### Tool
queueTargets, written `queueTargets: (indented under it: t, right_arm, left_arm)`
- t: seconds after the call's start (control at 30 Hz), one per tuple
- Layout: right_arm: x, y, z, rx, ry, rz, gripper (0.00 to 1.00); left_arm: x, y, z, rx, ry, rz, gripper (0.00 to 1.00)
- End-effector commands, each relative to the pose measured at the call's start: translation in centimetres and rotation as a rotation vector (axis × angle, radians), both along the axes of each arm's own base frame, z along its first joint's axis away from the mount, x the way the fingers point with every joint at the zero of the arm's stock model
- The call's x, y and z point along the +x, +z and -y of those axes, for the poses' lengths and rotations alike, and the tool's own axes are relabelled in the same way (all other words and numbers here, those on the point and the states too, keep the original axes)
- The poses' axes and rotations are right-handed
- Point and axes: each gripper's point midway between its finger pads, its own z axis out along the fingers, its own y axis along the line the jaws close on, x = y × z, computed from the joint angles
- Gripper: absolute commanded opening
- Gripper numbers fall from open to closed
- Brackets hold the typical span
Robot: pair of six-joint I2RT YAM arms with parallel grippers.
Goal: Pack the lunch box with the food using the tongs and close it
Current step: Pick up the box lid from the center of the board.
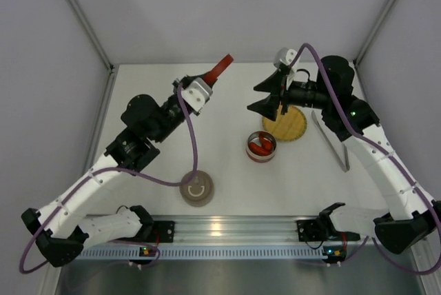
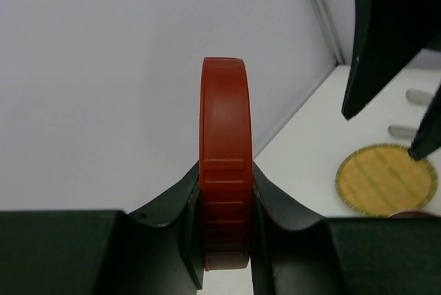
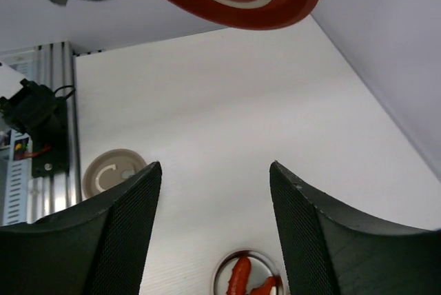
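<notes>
My left gripper point(image 1: 209, 80) is shut on a round red lid point(image 1: 221, 67), held on edge above the back of the table. In the left wrist view the lid point(image 2: 224, 123) stands upright between the jaws of that gripper point(image 2: 225, 191). The lunch box point(image 1: 251, 151), a small round tin, sits mid-table with red food point(image 1: 260, 147) inside. My right gripper point(image 1: 260, 97) hangs open and empty above and just behind it. In its wrist view the right gripper point(image 3: 215, 171) shows the tin's rim point(image 3: 222, 271) and food point(image 3: 239, 276) below. The tongs point(image 1: 332, 141) lie on the table at the right.
A yellow woven plate point(image 1: 289, 127) lies right behind the tin, partly under the right gripper. A beige round lid point(image 1: 197, 189) rests near the front rail. White walls close in the table at the back and both sides.
</notes>
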Motion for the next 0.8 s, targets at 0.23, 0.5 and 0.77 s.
queueTargets:
  t: [0.23, 0.5, 0.77]
  right_arm:
    - [-2.7, 5.7, -0.5, 0.13, 0.089, 0.121, 0.99]
    - [-4.0, 8.8, -2.3, 0.327, 0.198, -0.201, 1.0]
    - [-0.5, 5.9, -3.6, 0.374, 0.128, -0.423, 0.99]
  left_arm:
    - [-0.7, 2.5, 1.2, -0.401, -0.234, -0.462, 0.0]
    - [-1.5, 0.7, 3.2, -0.434, -0.344, -0.628, 0.0]
    - [-0.6, -0.6, 3.3, -0.428, -0.326, -0.724, 0.0]
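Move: The red box lid is still pinched in the left fingers, its middle about 2 cm ahead and 2 cm right of them and 1 cm above; it is being taken to the right gripper, some 13 cm right, 3 cm back and 6 cm lower. From the right hand the lid lies about 12 cm left, 5 cm ahead and 7 cm up. The sausage box stands roughly 8 cm ahead, 3 cm right and 37 cm below that hand; the board 20 cm ahead, 14 cm right, 40 cm down. The right hand first spreads its half-open fingers wide, then climbs about 6 cm and slides left, easing slightly down, rolling some 25 degrees to bring the open fingers around the lid's near rim. The left hand keeps its pinch, swings briefly out, up and left, then returns rightward about 5 cm and down towards the right gripper, rolling the lid roughly 45 degrees, left side dropping. ##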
